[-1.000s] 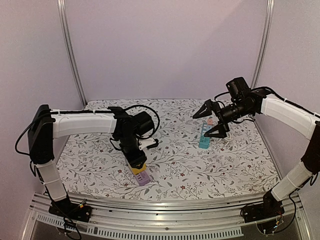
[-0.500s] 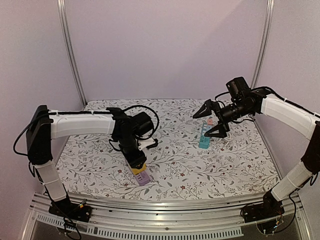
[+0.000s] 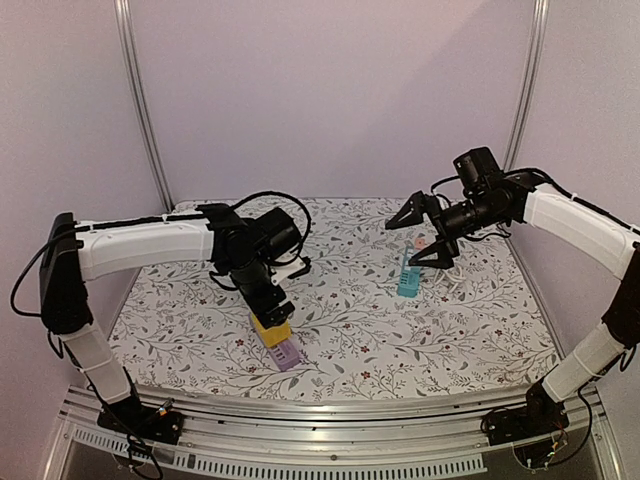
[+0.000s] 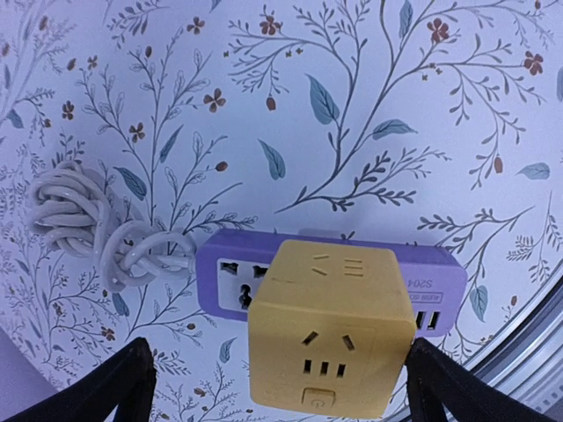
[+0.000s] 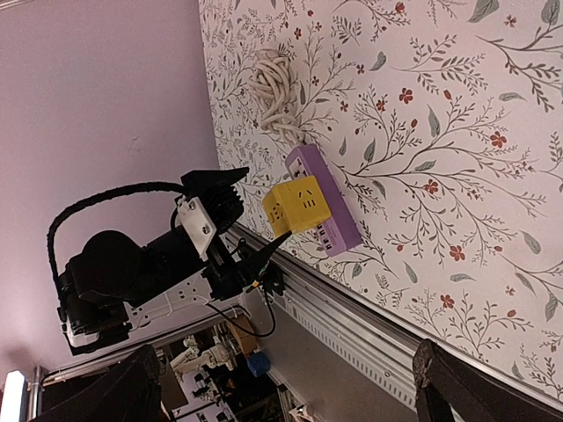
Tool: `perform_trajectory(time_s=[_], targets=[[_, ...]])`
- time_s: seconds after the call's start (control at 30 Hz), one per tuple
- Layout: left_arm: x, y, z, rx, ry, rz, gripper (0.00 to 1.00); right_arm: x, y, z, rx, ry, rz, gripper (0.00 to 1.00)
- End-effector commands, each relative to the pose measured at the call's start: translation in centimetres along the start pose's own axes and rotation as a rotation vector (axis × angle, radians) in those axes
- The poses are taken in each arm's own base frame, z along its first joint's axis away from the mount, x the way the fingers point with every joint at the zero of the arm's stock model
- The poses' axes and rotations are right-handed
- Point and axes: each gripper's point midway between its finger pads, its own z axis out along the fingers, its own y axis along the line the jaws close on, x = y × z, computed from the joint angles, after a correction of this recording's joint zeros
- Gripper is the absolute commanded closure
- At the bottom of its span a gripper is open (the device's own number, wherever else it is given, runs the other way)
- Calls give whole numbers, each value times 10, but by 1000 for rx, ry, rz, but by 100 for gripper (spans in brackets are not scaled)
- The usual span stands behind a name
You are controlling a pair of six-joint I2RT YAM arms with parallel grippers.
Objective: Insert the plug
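The plug is a yellow cube standing on the purple power strip near the table's front edge, also seen as the yellow cube on the purple strip from above. My left gripper hangs just over it, open, with one finger on each side and not gripping. The strip's white cord lies coiled at its end. My right gripper is open and empty, held high at the back right, looking across at the yellow cube.
A teal power strip lies flat on the flowered cloth below the right gripper. The table's metal front rail runs just beyond the power strip. Side walls and corner posts close in the table.
My left gripper has opened and let go of the yellow cube, and its wrist has lifted and drawn back slightly. The cube stays on the strip. The right arm has barely shifted.
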Motion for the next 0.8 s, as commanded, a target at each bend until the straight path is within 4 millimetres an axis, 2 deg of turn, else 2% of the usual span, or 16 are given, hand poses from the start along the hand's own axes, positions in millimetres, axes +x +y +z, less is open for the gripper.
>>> perform_trajectory(time_s=[0.0, 0.2, 0.3, 0.47, 0.53, 0.63, 0.77], targets=[[-15, 11, -35, -19, -90, -40, 0, -7, 11, -4, -1, -31, -23, 1], [-34, 36, -86, -87, -216, -78, 1, -20, 30, -13, -2, -85, -83, 1], [-41, 55, -117, -140, -288, -109, 1, -30, 52, -25, -11, -143, -159, 1], [-47, 96, -175, -255, -450, -212, 1, -49, 92, -56, -31, -311, -294, 1], [-43, 114, -190, -329, -503, -265, 1, -54, 106, -69, -49, -377, -334, 1], [-31, 136, -202, -391, -572, -339, 1, -57, 120, -83, -70, -441, -377, 1], [-12, 159, -218, -435, -679, -472, 1, -64, 123, -100, -54, -545, -383, 1]])
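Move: Just under the left hand's open fingers, the yellow plug has its middle some 2 cm nearer the base, 1 cm to the right and 5 cm down. Directly beneath the plug, the purple strip is centred about 9 cm below this hand; the strip's white cord lies about 11 cm ahead, 5 cm left and 10 cm down. For the right hand, the plug is roughly 31 cm to the left, 5 cm back and 19 cm below. Leaving the yellow plug behind, the left hand climbs some 22 cm, picking up speed, easing forward and then swinging left in the second half; its already open fingers stay wide and tip up towards forward by about 35 degrees. The empty right hand also rises, about 13 cm, and goes some 6 cm forward, tilting upward, fingers open. ##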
